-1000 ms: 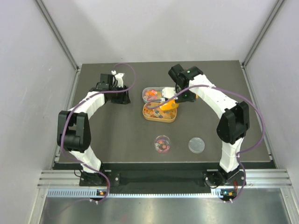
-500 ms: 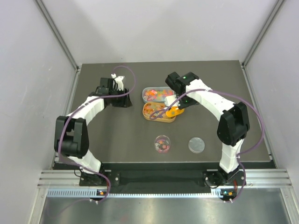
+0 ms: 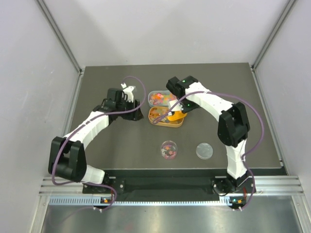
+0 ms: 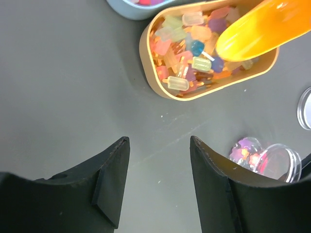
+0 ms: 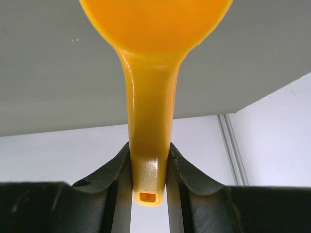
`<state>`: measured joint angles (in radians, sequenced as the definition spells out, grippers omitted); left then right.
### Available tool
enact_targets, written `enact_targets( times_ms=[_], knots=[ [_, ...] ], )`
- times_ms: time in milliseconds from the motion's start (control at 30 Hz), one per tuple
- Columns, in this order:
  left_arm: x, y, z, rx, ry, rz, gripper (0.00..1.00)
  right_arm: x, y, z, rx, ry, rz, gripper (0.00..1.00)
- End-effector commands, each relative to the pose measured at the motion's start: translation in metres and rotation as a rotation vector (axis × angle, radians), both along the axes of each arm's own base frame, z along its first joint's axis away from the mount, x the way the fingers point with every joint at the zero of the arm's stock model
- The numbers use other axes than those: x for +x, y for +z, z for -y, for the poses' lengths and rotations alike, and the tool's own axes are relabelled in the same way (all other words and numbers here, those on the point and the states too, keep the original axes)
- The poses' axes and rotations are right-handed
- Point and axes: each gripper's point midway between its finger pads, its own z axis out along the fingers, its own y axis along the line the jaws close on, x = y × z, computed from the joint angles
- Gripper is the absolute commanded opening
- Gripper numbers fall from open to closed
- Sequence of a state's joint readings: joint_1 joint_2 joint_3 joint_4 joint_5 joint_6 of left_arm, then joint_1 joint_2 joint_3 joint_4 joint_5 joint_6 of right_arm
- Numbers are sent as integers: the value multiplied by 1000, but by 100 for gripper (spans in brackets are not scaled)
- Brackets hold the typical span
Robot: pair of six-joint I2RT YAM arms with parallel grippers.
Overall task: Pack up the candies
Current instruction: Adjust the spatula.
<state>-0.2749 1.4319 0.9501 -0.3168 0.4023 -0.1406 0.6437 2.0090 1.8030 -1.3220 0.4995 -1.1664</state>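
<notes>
The candies fill a tan oval tray, small and multicoloured. More candies lie in a small round clear jar nearer the arms. My right gripper is shut on the handle of an orange scoop. The scoop's bowl hangs over the right end of the tan tray. My left gripper is open and holds nothing. It hovers over bare table just left of the tray. The right wrist view shows the inside of the scoop's bowl and its handle, no candies.
A clear grey tub with more sweets sits behind the tan tray. The jar's round lid lies on the table to the right of the jar. Grey walls enclose the dark table.
My left gripper has moved right, closer to the tan tray. My right arm has swung left, keeping the scoop over the tray's right end.
</notes>
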Motion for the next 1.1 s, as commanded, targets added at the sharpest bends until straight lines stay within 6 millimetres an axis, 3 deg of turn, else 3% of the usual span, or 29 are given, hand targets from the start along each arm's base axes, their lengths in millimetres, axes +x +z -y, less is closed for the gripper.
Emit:
enact_targets(
  times_ms=[0, 233, 400, 467, 600, 733, 800, 1067],
  knots=[
    [-1, 20, 1, -31, 2, 63, 57, -17, -2, 9, -106, -4, -103, 0],
    [-11, 4, 3, -42, 1, 53, 58, -12, -3, 1, -106, 6, -93, 0],
    [-5, 24, 9, -62, -36, 93, 57, -1, 15, 2, -22, -49, -29, 0],
    [-2, 42, 17, -96, -76, 126, 58, 6, 34, -8, 91, -73, 20, 0],
    [17, 61, 27, -127, -98, 146, 58, 7, 60, -21, 220, -81, 85, 0],
    [48, 73, 43, -166, -109, 114, 55, 1, 68, -30, 324, -77, 101, 0],
    [64, 74, 48, -167, -104, 113, 55, 1, 67, -34, 355, -70, 107, 0],
    [92, 62, 55, -163, -79, 93, 56, -9, 89, -49, 502, -37, 126, 0]
  ],
)
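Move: The right gripper already holds the yellow spatula by its handle, the bowl about 6 cm left of that hand and some 8 cm below it, roughly level fore and aft. From the left gripper the bowl lies some 18 cm right, 3 cm ahead and 4 cm lower. From the left gripper the orange candy box is 13 cm right, 5 cm ahead and 8 cm down; the star candy box is 12 cm right and 14 cm ahead, equally low. Dip the right gripper a further 2 cm with its firm hold on the spatula, then raise it to some 7 cm above its start, easing left and rolling its left side up about 20 degrees so the bowl lifts away from the orange candy box. Ease the left gripper back slightly, then bring it forward about 10 cm, up and to the right towards the bowl, fingers still half open. ##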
